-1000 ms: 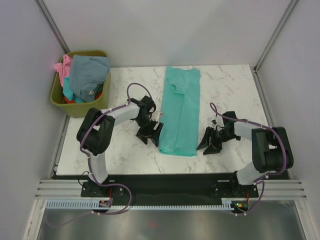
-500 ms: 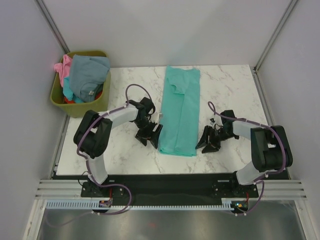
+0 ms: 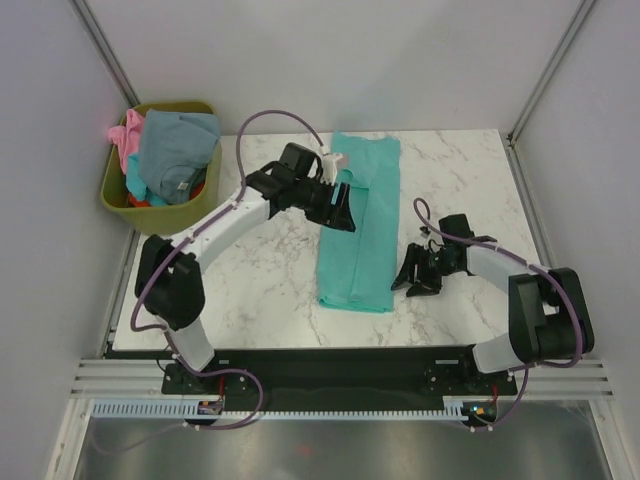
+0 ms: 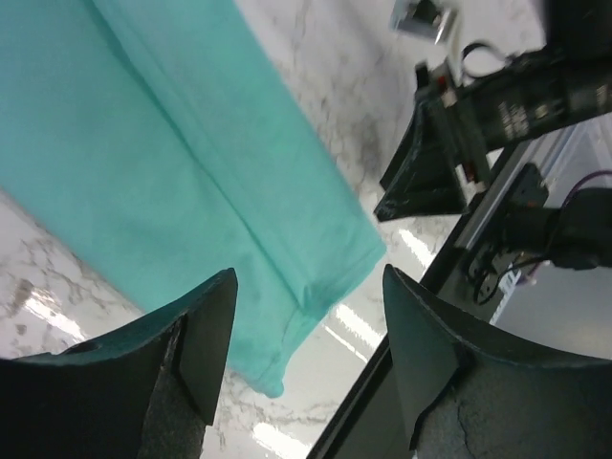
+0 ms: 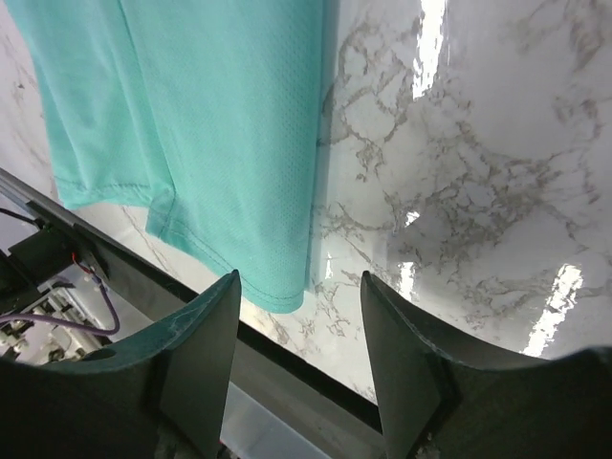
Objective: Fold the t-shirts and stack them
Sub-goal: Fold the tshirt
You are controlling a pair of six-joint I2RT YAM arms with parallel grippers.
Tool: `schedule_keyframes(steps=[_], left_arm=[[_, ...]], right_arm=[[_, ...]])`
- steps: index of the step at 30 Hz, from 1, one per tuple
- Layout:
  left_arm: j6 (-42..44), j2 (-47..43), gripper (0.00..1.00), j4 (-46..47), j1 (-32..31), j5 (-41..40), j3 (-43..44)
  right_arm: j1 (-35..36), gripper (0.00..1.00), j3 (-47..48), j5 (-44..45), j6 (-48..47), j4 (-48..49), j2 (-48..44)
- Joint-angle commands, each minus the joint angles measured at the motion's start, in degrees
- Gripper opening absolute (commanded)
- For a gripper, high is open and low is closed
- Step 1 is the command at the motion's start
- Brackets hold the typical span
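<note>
A teal t-shirt (image 3: 362, 225), folded lengthwise into a long strip, lies flat in the middle of the marble table (image 3: 260, 280). My left gripper (image 3: 343, 212) hovers open over the strip's upper left edge. In the left wrist view the teal t-shirt (image 4: 172, 163) lies below the left gripper (image 4: 308, 279), nothing between the fingers. My right gripper (image 3: 406, 283) stands open just right of the strip's near right corner. In the right wrist view that hem corner of the teal t-shirt (image 5: 220, 143) lies beside the empty right gripper (image 5: 300, 279). More t-shirts sit in a bin.
An olive-green bin (image 3: 118, 198) stands off the table's far left corner. It holds a grey-blue t-shirt (image 3: 178, 145) on top, a pink one (image 3: 124, 135) and a sliver of red-orange (image 3: 141, 201). Grey walls close in the sides and back.
My left arm has lifted from the strip's near left edge and swung away to its upper part. The right gripper has edged slightly farther back.
</note>
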Motion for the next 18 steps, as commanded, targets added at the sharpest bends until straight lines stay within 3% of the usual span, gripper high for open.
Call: schedule_keyframes(steps=[1,3,10,11,12,18], left_arm=[[-3.25,-5.97,0.7,3.62,-0.06,-4.46,3.8],[-9.91,-7.9,0.72,3.27,0.99,-5.01,0.3],[-9.94,-13.71,0.72,3.27,6.52,-5.01,-21.75],[-23.51,-13.02,0.73,3.35,6.88,-4.23,-25.95],[-23.91,-12.66,0.71,12.93,6.89,-0.13,-27.47],[-27.69,-9.15,0.68,23.12,6.89,3.69,-33.99]], right_arm=[[0.07,0.62,0.61,2.99,0.76,2.58,-3.41],[0.07,0.62,0.79,2.91,0.76,2.59,-4.11],[0.07,0.62,-2.63,1.85,2.61,4.77,-5.69],[0.07,0.62,-2.9,1.5,2.96,5.04,-5.69],[0.07,0.62,-2.99,1.32,3.13,5.31,-5.17],[0.07,0.61,-2.29,-0.17,3.14,5.92,-2.62]])
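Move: The folded t-shirt's near-left corner, the likely target, lies about 14 cm back from the left hand, 6 cm to its left and 17 cm below. Its near-right corner is about 14 cm back, 10 cm right and as low; the right gripper stands about 10 cm back, 14 cm right and 13 cm below. From the right hand, the near-left corner is about 5 cm back, 19 cm left and 4 cm below. The open left hand rises 6 cm, then descends about 18 cm, left and back, towards the near-left corner. ##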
